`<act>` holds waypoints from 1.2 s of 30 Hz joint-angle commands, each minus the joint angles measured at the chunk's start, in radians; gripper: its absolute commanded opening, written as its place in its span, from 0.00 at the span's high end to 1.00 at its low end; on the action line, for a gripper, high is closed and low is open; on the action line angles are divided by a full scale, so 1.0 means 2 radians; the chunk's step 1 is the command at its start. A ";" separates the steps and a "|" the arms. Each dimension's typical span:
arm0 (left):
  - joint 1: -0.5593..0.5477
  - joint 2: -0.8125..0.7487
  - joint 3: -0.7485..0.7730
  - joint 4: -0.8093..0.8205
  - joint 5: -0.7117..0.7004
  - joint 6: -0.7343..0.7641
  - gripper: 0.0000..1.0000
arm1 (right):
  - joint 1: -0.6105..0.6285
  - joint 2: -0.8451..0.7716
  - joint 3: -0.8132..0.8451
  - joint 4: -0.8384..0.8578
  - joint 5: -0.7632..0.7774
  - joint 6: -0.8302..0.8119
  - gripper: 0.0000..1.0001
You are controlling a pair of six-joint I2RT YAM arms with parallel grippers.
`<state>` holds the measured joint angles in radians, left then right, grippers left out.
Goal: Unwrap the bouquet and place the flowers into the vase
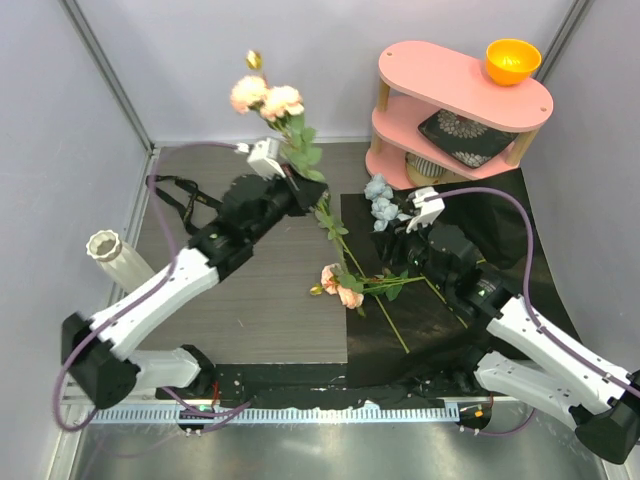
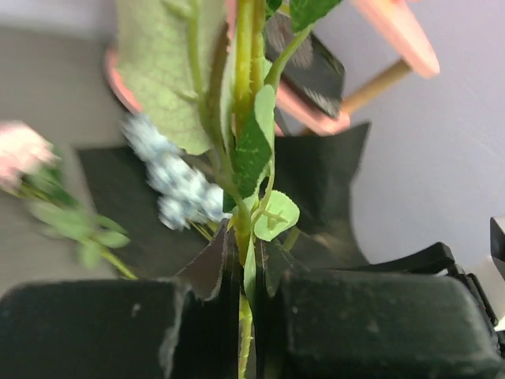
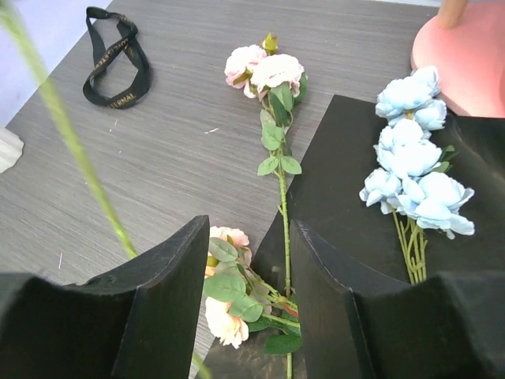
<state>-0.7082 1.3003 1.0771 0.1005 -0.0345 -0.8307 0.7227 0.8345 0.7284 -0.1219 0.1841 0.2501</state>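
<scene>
My left gripper is shut on the green stem of a flower, held up with its peach blooms high near the back wall. The bouquet is undone. Its black paper lies flat, with the pale-blue flowers on it. A peach flower lies at the paper's edge, below my open right gripper, which has nothing between its fingers. A pink flower lies on the table beyond. The cream vase stands upright at the far left.
A pink three-tier shelf stands at the back right with an orange bowl on top, a patterned black plate on its middle tier and a ribbed cup under it. A black ribbon lies on the table.
</scene>
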 commanded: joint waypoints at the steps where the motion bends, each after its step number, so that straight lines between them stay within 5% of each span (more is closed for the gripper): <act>1: 0.004 -0.105 0.079 -0.189 -0.162 0.287 1.00 | 0.001 -0.016 0.041 -0.039 0.015 0.003 0.48; 5: 0.010 -0.149 0.127 -0.231 -0.283 0.413 1.00 | 0.001 -0.020 0.042 -0.035 0.004 0.002 0.48; 10: 0.034 -0.176 0.168 -0.187 -0.400 0.536 1.00 | 0.001 -0.007 0.039 -0.016 -0.018 0.002 0.48; 18: 0.076 -0.162 0.246 -0.110 -0.483 0.686 1.00 | 0.001 0.010 0.031 0.005 -0.041 0.005 0.48; 29: 0.091 -0.129 0.317 0.019 -0.487 0.802 1.00 | 0.001 0.006 0.027 0.005 -0.038 -0.008 0.48; 36: 0.145 -0.093 0.333 0.007 -0.471 0.781 1.00 | 0.001 0.009 0.028 0.009 -0.036 -0.014 0.48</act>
<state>-0.4858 1.0706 1.7016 0.0971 -0.9920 0.7391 0.7227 0.8577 0.7742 -0.1642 0.1131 0.2390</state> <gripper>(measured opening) 0.078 0.520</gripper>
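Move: The left hand already holds a peach rose stem. The vase it is meant for stands about 40 cm to its left, some 5 cm nearer the base, its middle about 22 cm lower. The black strap lies about 15 cm ahead and 32 cm left; the pink roses lie about 17 cm ahead and 4 cm left, both some 30 cm down. From the right hand, the vase is roughly level ahead, 52 cm left and 15 cm lower. Keeping its pinch on the peach rose stem, the left hand sweeps about 37 cm left and 30 cm up, drawing back some 8 cm, quickly at first and then easing off, to end high over the vase's side of the table. On the way the wrist swings about 75 degrees counter-clockwise, rolls and lifts its fingers to point forward-left and slightly up, bringing the stem upright. ##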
